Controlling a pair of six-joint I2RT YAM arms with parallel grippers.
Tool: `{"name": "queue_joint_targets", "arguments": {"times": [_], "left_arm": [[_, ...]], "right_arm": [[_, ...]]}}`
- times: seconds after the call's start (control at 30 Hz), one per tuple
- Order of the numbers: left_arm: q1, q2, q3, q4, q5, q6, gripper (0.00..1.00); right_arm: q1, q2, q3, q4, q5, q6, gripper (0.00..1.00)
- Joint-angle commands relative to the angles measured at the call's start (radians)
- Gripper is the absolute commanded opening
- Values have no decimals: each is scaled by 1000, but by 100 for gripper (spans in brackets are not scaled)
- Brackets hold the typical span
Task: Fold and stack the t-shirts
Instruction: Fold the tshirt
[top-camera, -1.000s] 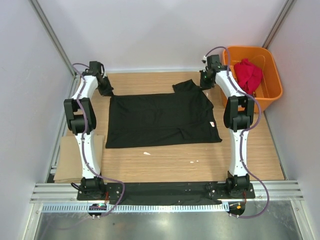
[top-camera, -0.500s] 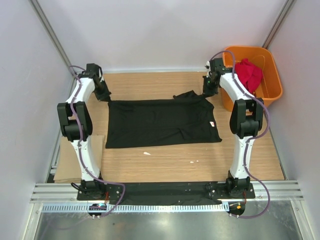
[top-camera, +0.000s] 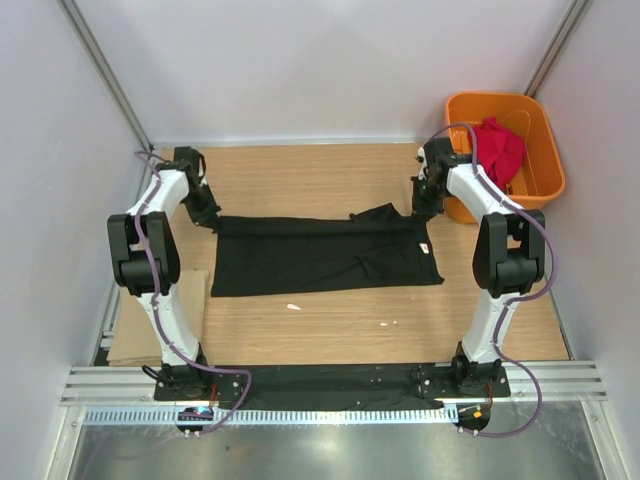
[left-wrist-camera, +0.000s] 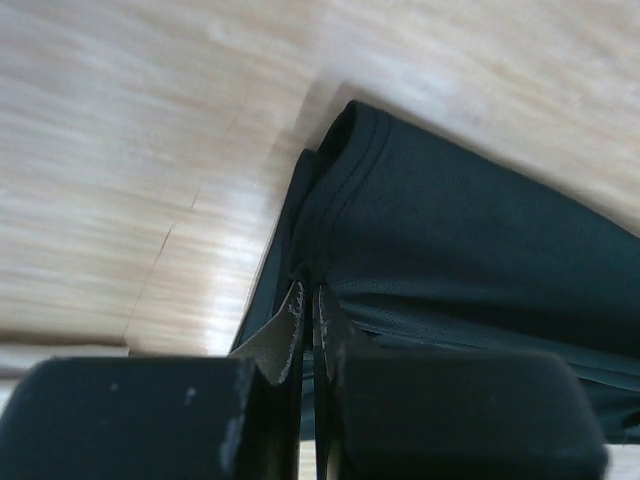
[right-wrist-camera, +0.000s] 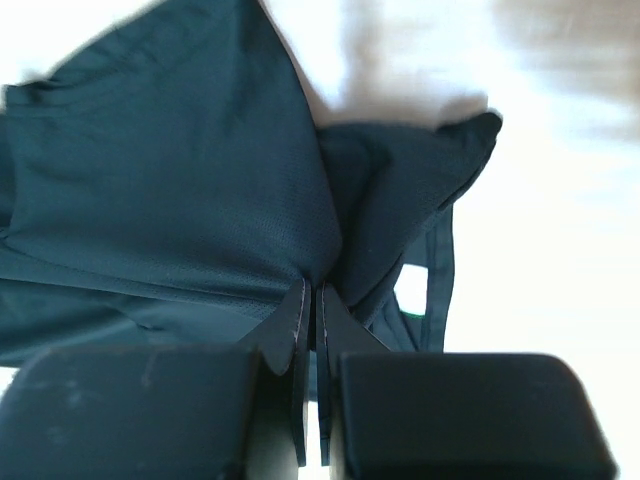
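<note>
The black t-shirt (top-camera: 320, 255) lies on the wooden table, its far half doubled toward the front. My left gripper (top-camera: 210, 218) is shut on its far left corner, and the wrist view shows the hem (left-wrist-camera: 340, 190) pinched at my left gripper (left-wrist-camera: 308, 285). At the far right corner my right gripper (top-camera: 424, 208) is shut on the cloth; its wrist view shows black fabric (right-wrist-camera: 200, 180) bunched at the right gripper (right-wrist-camera: 312, 285). The red t-shirt (top-camera: 497, 148) sits crumpled in the orange basket (top-camera: 540, 170).
A tan cardboard sheet (top-camera: 132, 320) lies at the table's left edge beside the left arm. The orange basket stands at the far right corner, close behind the right arm. Small white scraps (top-camera: 293, 306) lie on the wood in front of the shirt.
Both grippers have moved toward the front with the shirt's far edge, folding it over. The visible shirt has shrunk from a wide rectangle to a narrower band.
</note>
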Motion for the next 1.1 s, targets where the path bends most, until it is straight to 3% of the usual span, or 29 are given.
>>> {"name": "queue_joint_targets", "arguments": {"times": [0.0,0.57,0.7,0.77,0.8,0.83,1.07], "left_arm": [[2,-60,-47,-11,-40,-7,0],[1,-36,-129,1,-8,-40,1],[1,-49,-149,-3,-19,-46,7],[1,-59,-162,3,-8,-53,18],[1,-59,-163,1,-1,-53,18],[1,-63,-163,-5,-1,-58,27],[1,-252,-232,6,-7,-93,46]], "right_arm": [[-3,-74,-60,23,28,5,1],[5,-37,-93,37,56,14,2],[8,-45,-109,16,70,33,3],[11,-54,-126,23,74,37,4],[11,-54,-129,25,77,37,5],[11,-51,-130,23,82,40,10],[14,-100,-87,-75,195,29,31]]}}
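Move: I still pinch one end of the t-shirt's upper layer in each hand, with the shirt stretched between them. The lay-down spot for my left hand is about 5 cm back and 4 cm below; for my right, about 4 cm back and 3 cm below. The shirt's near edge is some 18 cm back of either hand. The tan board lies roughly 15 cm left and 23 cm back of my left hand; the white label sits about 4 cm back and 3 cm right of my right. Both my hands bring the pinched edge back and down together, about 4 cm on the left and a little less on the right, towards the near edge, then pause low over the lower layer. Easing a little farther back and down, I open my fingers to about a third or more and let go; my left hand starts to rise, my right slides some 2 cm to the right. ##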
